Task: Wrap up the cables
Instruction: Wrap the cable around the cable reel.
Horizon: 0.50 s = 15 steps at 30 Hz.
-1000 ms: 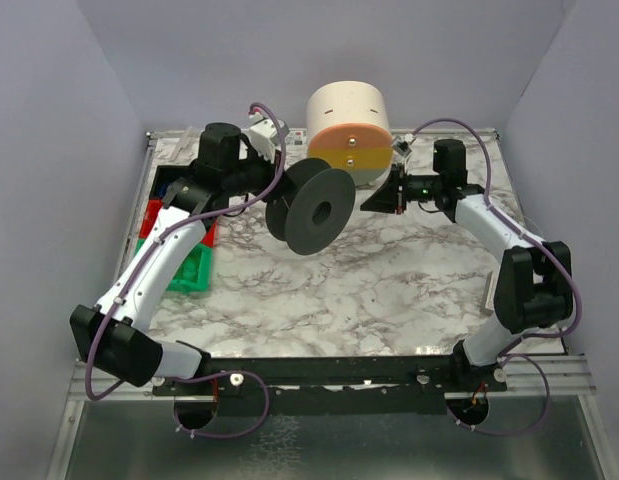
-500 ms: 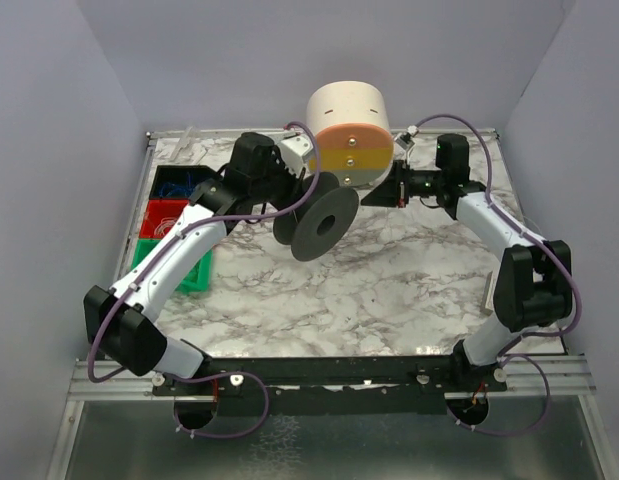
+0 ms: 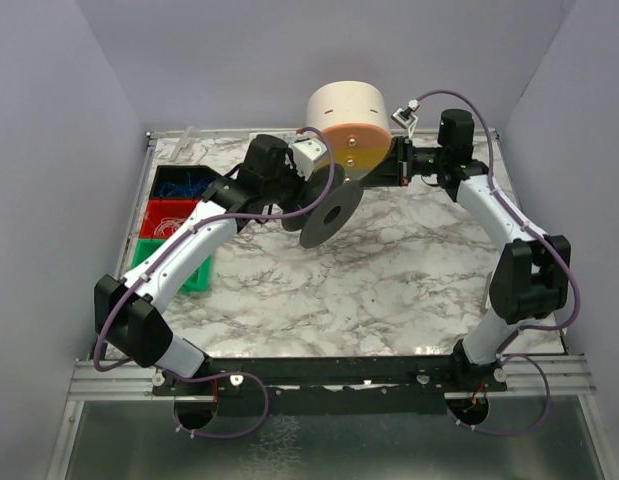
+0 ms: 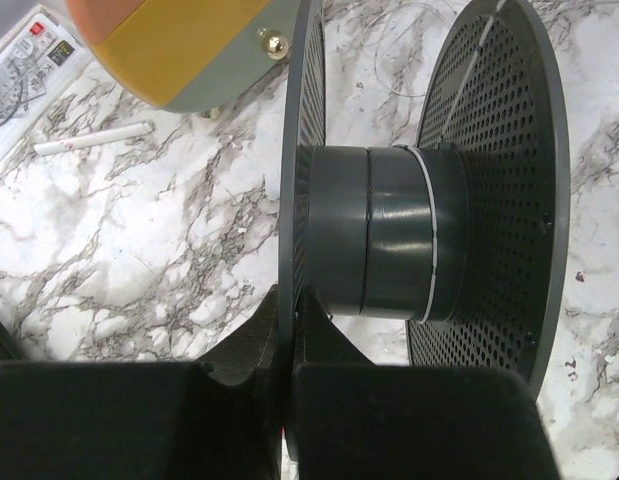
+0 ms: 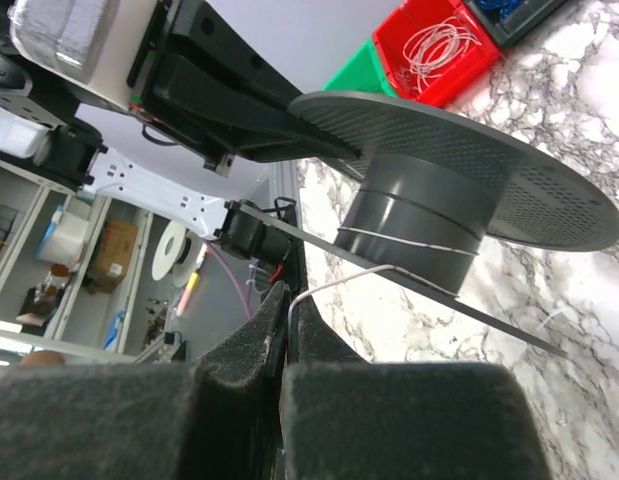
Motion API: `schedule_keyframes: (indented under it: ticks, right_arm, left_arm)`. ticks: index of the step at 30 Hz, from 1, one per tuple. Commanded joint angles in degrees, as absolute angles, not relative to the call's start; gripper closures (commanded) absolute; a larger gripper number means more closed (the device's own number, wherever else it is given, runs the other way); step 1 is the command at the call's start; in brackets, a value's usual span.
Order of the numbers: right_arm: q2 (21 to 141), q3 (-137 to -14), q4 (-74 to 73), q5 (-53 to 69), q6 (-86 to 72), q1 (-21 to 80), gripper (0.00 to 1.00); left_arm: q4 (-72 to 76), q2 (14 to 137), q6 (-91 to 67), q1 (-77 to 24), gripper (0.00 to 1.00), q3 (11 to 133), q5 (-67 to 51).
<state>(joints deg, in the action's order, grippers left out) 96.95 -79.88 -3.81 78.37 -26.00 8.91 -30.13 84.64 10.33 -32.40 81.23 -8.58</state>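
A dark grey spool [image 3: 327, 215] with perforated flanges hangs above the marble table [image 3: 389, 280], just in front of the cylinder. My left gripper [image 4: 287, 300] is shut on the rim of its left flange [image 4: 291, 150]. A thin whitish cable [image 4: 426, 235] circles the hub [image 4: 374, 230] near the right flange. In the right wrist view the cable [image 5: 334, 283] runs from the hub [image 5: 419, 225] over the near flange edge into my right gripper [image 5: 289, 305], which is shut on it. From above, the right gripper [image 3: 387, 170] sits just right of the spool.
A cream cylinder [image 3: 349, 125] with an orange and yellow face stands at the back, close behind the spool. Dark [image 3: 184, 185], red [image 3: 167, 215] and green [image 3: 184, 268] bins line the left edge; the red one [image 5: 439, 45] holds loose white cables. A white pen [image 4: 94, 140] lies on the marble.
The left arm has carried the spool right and back toward the cylinder, turning it more edge-on. The right gripper has drawn back and up with the cable.
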Motion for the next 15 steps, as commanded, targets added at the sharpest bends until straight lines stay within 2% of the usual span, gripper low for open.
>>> schedule_keyframes:
  ticks: [1, 15]
  right_arm:
    - [92.5, -80.1, 4.6, 83.4, -34.8, 11.6, 1.00]
    - [96.1, -80.3, 9.8, 77.8, -37.6, 29.2, 0.99]
  left_arm:
    - [-33.0, 86.2, 11.0, -31.9, 1.00, 82.2, -0.5]
    - [-29.7, 85.6, 4.6, -29.4, 1.00, 81.4, -1.1]
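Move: The right hand holds the cable's end. The reel it is winding onto has its hub about 8 cm to the left, some 2 cm back and 7 below, with the near flange only about 5 cm to the left, 3 back and 7 below. The round drawer box stands some 17 cm ahead, 2 cm left and about 19 lower. From the left hand, which grips the far flange, the reel's middle lies roughly 6 cm right, level fore and aft, and 3 cm lower. Sweep the right gripper left and back over the reel, about 11 cm in all and gathering speed, rising only slightly, and swing the fingers some 10 degrees counter-clockwise as it goes. Keep it shut on the cable so the cable is carried across the near flange. Hold the reel by its far flange with the left gripper, almost in place. ##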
